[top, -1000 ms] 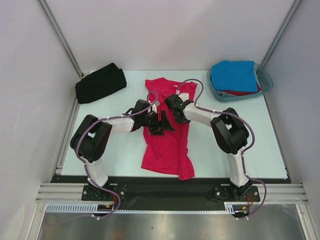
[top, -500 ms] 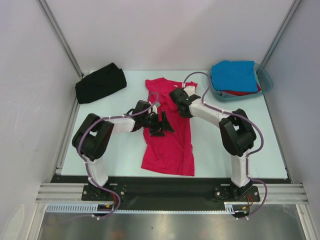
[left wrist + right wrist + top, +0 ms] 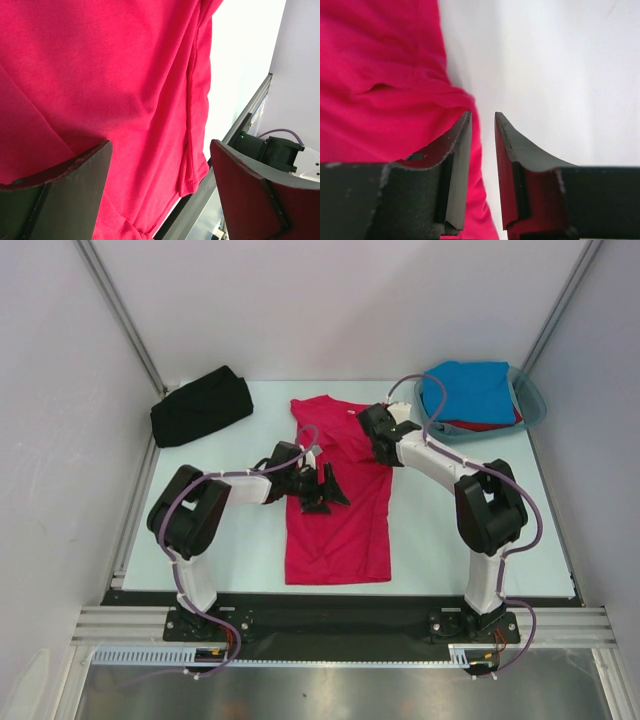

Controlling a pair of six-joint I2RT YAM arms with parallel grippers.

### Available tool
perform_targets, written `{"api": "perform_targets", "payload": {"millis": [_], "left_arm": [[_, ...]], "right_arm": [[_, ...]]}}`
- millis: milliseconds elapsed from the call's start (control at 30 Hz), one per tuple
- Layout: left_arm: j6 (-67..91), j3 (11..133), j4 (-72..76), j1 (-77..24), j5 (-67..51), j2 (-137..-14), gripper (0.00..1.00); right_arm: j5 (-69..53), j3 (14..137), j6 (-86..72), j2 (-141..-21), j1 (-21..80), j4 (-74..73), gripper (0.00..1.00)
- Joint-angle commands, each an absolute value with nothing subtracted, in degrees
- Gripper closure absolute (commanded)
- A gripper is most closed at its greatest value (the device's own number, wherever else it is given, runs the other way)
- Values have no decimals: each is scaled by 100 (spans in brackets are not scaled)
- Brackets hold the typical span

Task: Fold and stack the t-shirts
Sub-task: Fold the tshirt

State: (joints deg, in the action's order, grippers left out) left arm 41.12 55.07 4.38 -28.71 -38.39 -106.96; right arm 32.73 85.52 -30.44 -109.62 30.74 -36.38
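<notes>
A crimson-pink t-shirt (image 3: 338,510) lies spread lengthwise mid-table, neck toward the back. My left gripper (image 3: 322,488) hovers over its upper middle, jaws wide open with only cloth (image 3: 125,85) beneath them and nothing held (image 3: 160,150). My right gripper (image 3: 378,438) sits at the shirt's right sleeve edge; its jaws stand a little apart (image 3: 482,116), the cloth edge (image 3: 395,75) lying under the left finger, nothing pinched between them. A black t-shirt (image 3: 200,407) lies folded at the back left. A blue t-shirt (image 3: 468,390) lies folded on a red one (image 3: 485,425).
The blue and red shirts rest in a translucent teal tub (image 3: 534,400) at the back right. White walls with metal posts close in the table on three sides. The black front rail (image 3: 330,610) runs just below the shirt's hem.
My right gripper has moved back and to the right, from the shirt's middle to its right sleeve edge. The shirt's right side and hem now lie wider and flatter. The left arm stayed put.
</notes>
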Motion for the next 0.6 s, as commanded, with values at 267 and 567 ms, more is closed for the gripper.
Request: {"api": "perform_targets", "payload": {"millis": [267, 567], "left_arm": [[4140, 5449, 501, -2892, -3938, -10732, 14], [4069, 5379, 255, -2900, -3464, -10346, 14]], "right_arm": [[3612, 7998, -3427, -10495, 3400, -3945, 70], [3437, 7225, -4375, -9546, 4797, -4841, 69]]}}
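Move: The red t-shirt lies spread under both grippers. The right one hangs about 9 cm over its right edge, by the sleeve's lower corner. The middle of the near hem is some 30 cm back and 10 cm left of it. The open left gripper stands roughly 12 cm back and 12 cm left of the right hand; the basket is about 12 cm ahead and 20 cm right. From the left hand, the hem's middle lies around 18 cm straight back. Swing the empty right gripper back by about 11 cm and some 5 cm to the left, away from the sleeve corner and in over the t-shirt beside the left gripper. Start with a small dip down and to the right, about 3 cm low, then sweep back and left faster while rising again, fingers kept partly open. Hold the left gripper in place, still wide open. ##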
